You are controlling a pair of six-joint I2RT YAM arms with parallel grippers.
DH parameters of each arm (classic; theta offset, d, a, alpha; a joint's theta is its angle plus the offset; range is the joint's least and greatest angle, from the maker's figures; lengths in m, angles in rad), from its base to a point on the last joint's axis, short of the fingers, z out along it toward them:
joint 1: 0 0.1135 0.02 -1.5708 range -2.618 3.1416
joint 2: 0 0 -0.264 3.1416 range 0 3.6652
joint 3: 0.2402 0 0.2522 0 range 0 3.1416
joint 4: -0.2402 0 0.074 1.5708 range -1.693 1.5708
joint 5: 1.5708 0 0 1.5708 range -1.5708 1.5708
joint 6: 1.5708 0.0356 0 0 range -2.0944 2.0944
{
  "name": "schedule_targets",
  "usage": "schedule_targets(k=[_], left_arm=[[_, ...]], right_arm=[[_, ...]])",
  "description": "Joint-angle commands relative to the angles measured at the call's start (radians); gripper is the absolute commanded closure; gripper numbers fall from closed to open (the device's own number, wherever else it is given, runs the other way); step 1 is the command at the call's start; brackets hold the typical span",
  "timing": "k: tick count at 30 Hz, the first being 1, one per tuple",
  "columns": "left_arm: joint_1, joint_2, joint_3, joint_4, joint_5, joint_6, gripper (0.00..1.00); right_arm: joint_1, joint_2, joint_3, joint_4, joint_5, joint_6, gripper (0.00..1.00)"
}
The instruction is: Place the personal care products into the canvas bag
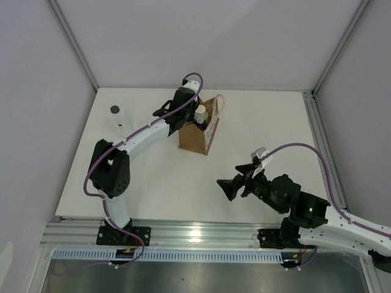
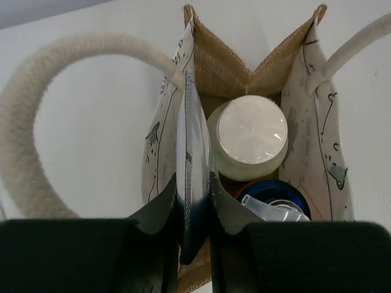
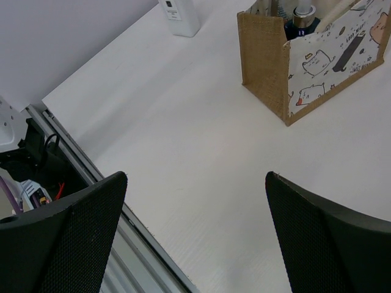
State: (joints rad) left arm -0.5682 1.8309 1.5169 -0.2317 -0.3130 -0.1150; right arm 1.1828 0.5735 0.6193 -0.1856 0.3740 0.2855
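Observation:
The canvas bag [image 1: 197,137] stands upright at the table's middle back. My left gripper [image 1: 189,119] reaches over its near-left rim and is shut on the whitish side panel [image 2: 194,140]. In the left wrist view the cream-white bottle [image 2: 249,135] and the dark-blue bottle with the clear whitish cap [image 2: 275,198] sit inside the bag [image 2: 223,67]. The white squarish bottle [image 1: 120,120] with the dark round cap stands on the table to the bag's left; it also shows in the right wrist view [image 3: 180,15]. My right gripper [image 1: 235,184] is open and empty, well above the table, right of and nearer than the bag [image 3: 266,67].
The bag's cream loop handles [image 2: 36,122] arch out on both sides. The table's metal front rail [image 1: 195,235] runs along the near edge. Grey walls close the back and both sides.

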Motion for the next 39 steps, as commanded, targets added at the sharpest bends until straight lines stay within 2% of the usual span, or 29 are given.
schedule_targets(k=[1, 2, 3, 5, 6, 12, 13, 14, 18, 20, 26, 27, 31, 34, 35, 37, 39], left_arm=[[0.011, -0.005, 0.045, 0.02, 0.005, -0.023, 0.84], [0.011, -0.015, 0.034, 0.029, 0.009, -0.023, 0.71], [0.01, -0.024, -0.001, 0.047, 0.008, -0.026, 0.69], [0.011, -0.054, -0.023, 0.063, -0.006, -0.035, 0.54], [0.01, -0.062, -0.04, 0.069, -0.002, -0.034, 0.49], [0.01, -0.111, -0.066, 0.042, 0.002, -0.037, 0.43], [0.01, -0.122, -0.072, 0.035, 0.003, -0.04, 0.4], [0.01, -0.154, -0.075, 0.011, 0.008, -0.054, 0.32], [0.007, -0.286, -0.084, -0.055, 0.041, -0.089, 0.21], [0.005, -0.341, -0.08, -0.108, 0.014, -0.133, 0.16], [0.007, -0.478, -0.06, -0.173, -0.032, -0.201, 0.07], [0.007, -0.481, -0.02, -0.217, -0.072, -0.203, 0.02], [0.037, -0.483, 0.028, -0.281, -0.211, -0.216, 0.01], [0.146, -0.475, 0.028, -0.343, -0.265, -0.3, 0.01], [0.222, -0.466, 0.025, -0.366, -0.259, -0.334, 0.01], [0.295, -0.453, -0.003, -0.391, -0.209, -0.406, 0.01], [0.361, -0.434, -0.021, -0.368, -0.209, -0.393, 0.01]], right_arm=[[0.006, 0.002, 0.019, 0.025, -0.033, 0.015, 0.01], [0.006, 0.003, 0.02, 0.025, -0.04, 0.014, 0.01], [0.008, 0.008, 0.02, 0.025, -0.049, 0.012, 0.01], [0.008, 0.015, 0.025, 0.021, -0.052, 0.012, 0.01], [0.008, 0.017, 0.028, 0.018, -0.052, 0.012, 0.01], [0.006, 0.014, 0.028, 0.015, -0.043, 0.009, 0.01], [0.008, 0.015, 0.028, 0.015, -0.038, 0.007, 0.01], [0.008, 0.017, 0.028, 0.015, -0.032, 0.004, 0.01], [0.008, 0.035, 0.028, 0.017, -0.029, 0.001, 0.01], [0.008, 0.043, 0.028, 0.018, -0.024, 0.0, 0.01], [0.008, 0.055, 0.034, 0.008, 0.009, -0.016, 0.01], [0.008, 0.054, 0.034, 0.006, 0.014, -0.02, 0.01], [0.008, 0.06, 0.033, 0.009, 0.019, -0.023, 0.01], [0.008, 0.071, 0.034, 0.011, 0.019, -0.023, 0.01], [0.008, 0.077, 0.036, 0.014, 0.008, -0.02, 0.01], [0.008, 0.08, 0.036, 0.017, -0.012, -0.013, 0.01], [0.008, 0.083, 0.033, 0.026, -0.043, -0.011, 0.01]])
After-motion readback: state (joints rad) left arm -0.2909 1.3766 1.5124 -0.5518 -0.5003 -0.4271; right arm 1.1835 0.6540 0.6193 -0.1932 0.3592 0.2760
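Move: The left hand still grips the white tube upright just inside the left wall of the canvas bag, whose middle is about 2 cm ahead, 3 cm to the right and 9 cm below. In the bag the white-capped jar stands some 4 cm ahead and 4 cm right, the orange bottle about level with the hand and 4 cm right, both roughly 9 cm lower. The black-capped bottle is about 28 cm left and 2 cm ahead, 10 cm down. From the right hand the bag lies some 33 cm ahead, 8 cm left and 17 cm below. Sinking only about a centimetre, the left hand opens its fingers wide and lets go of the tube inside the bag, then pulls up out of it and back, rising roughly 18 cm. It next swings left, away from the bag and towards the black-capped bottle, turning about 30 degrees counter-clockwise and starting down again. The open right hand eases down a couple of centimetres. ##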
